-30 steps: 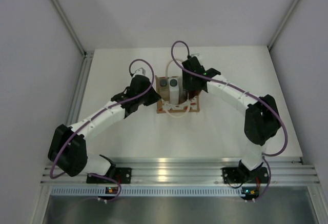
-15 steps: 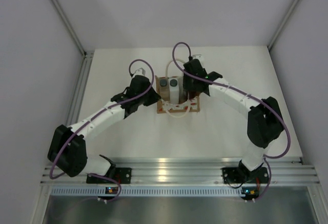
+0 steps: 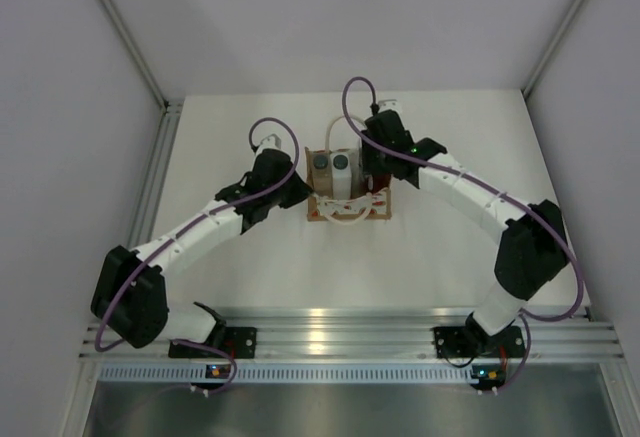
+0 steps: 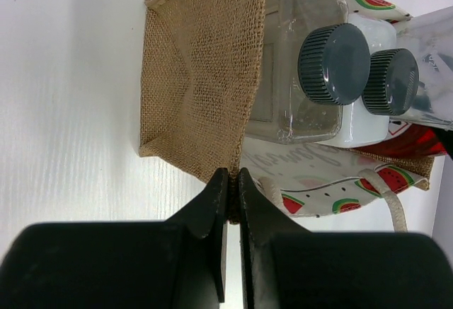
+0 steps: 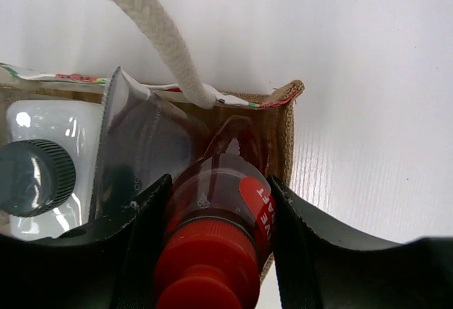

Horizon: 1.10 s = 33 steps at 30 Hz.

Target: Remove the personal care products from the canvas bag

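Note:
The canvas bag (image 3: 347, 207) stands mid-table with watermelon-print sides (image 4: 333, 196). My left gripper (image 4: 231, 177) is shut on the seam of its burlap side panel (image 4: 198, 90). Inside the bag stand a clear bottle and a white bottle, both with dark grey caps (image 4: 334, 63) (image 4: 391, 81), and a pale tube (image 5: 141, 146). My right gripper (image 5: 218, 185) reaches into the bag's right side and is shut on the red bottle (image 5: 212, 252), one finger on each side below its red cap. In the top view the right gripper (image 3: 377, 169) hangs over the bag's right end and the left gripper (image 3: 305, 193) sits at its left end.
Cream rope handles loop off the bag, one arching up behind it (image 5: 148, 33) and one lying in front (image 3: 345, 222). White enclosure walls flank the table. An aluminium rail (image 3: 330, 332) runs along the near edge by the arm bases.
The right wrist has shifted slightly away from the bases and its elbow has swung out to the right. The far rope handle now stands up behind the bag. The left arm is still.

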Each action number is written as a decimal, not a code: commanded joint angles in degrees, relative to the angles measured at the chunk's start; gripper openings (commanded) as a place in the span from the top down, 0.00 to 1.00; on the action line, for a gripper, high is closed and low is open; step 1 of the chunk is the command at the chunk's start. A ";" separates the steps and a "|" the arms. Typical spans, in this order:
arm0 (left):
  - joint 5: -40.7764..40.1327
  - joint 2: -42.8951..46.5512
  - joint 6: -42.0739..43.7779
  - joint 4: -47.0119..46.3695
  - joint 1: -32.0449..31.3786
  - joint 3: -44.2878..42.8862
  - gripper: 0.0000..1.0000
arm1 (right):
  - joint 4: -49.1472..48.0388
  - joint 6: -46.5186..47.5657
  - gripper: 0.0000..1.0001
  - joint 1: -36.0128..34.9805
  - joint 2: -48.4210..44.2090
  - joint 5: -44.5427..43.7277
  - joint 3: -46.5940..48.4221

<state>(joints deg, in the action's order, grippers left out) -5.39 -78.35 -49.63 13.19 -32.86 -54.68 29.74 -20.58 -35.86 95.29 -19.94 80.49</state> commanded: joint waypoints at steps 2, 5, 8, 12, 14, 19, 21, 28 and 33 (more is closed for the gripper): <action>-2.08 1.53 -1.00 -1.68 -0.36 0.80 1.00 | -0.04 2.30 1.00 -0.71 -6.42 -2.38 7.13; -1.73 1.00 -1.17 -1.68 -0.45 0.80 1.00 | 3.39 2.82 1.00 -0.71 -7.65 -2.55 10.12; -1.64 0.57 -1.44 -1.68 -0.36 0.80 1.00 | 7.08 3.61 1.00 -0.62 -9.06 -2.55 13.81; -1.73 0.48 -1.53 -1.68 -0.36 0.80 1.00 | 11.57 4.49 1.00 -0.18 -10.82 -3.34 19.69; -1.64 0.48 -1.61 -1.68 -0.36 0.80 1.00 | 14.02 4.67 1.00 0.69 -12.04 -3.96 21.46; -1.47 0.83 -1.61 -1.59 -0.36 0.80 1.00 | 17.11 5.02 1.00 4.38 -16.35 -4.49 24.72; -1.47 0.83 -1.61 -1.68 -0.36 0.71 1.00 | 17.55 5.11 1.00 7.28 -17.41 -3.09 24.54; -1.03 0.56 -1.88 -1.68 -0.36 0.27 1.00 | 9.57 5.20 1.00 17.65 -22.85 3.94 10.77; -0.68 0.48 -1.62 -1.68 -0.36 0.36 1.00 | -8.07 5.90 1.00 21.44 -26.72 10.17 -8.48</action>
<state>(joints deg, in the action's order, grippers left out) -5.89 -78.26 -50.94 13.08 -33.06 -54.50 39.31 -15.33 -15.79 70.81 -15.55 77.80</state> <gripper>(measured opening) 0.097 0.505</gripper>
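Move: Directly in the right hand's grip is the red bottle, still partly inside the bag and already raised a little. The bare table to the bag's right lies about 16 cm right of this hand, 3 back and some 18 below. The clear pouch stands roughly 4 cm to the hand's left and the white bottle 8, both about level ahead and 9 below. From the left hand, pinching the bag's left front rim, the red bottle is 14 cm right and 4 ahead. Drawing the red bottle up out of the bag, the right hand keeps its pinch and climbs about 20 cm, tipping upward some 15 degrees and easing slightly back, then swings about 16 cm right, away from the bag, turning a little clockwise. Over the open table it starts down, sinking about 7 cm. The left hand stays put, still pinching the bag rim. ##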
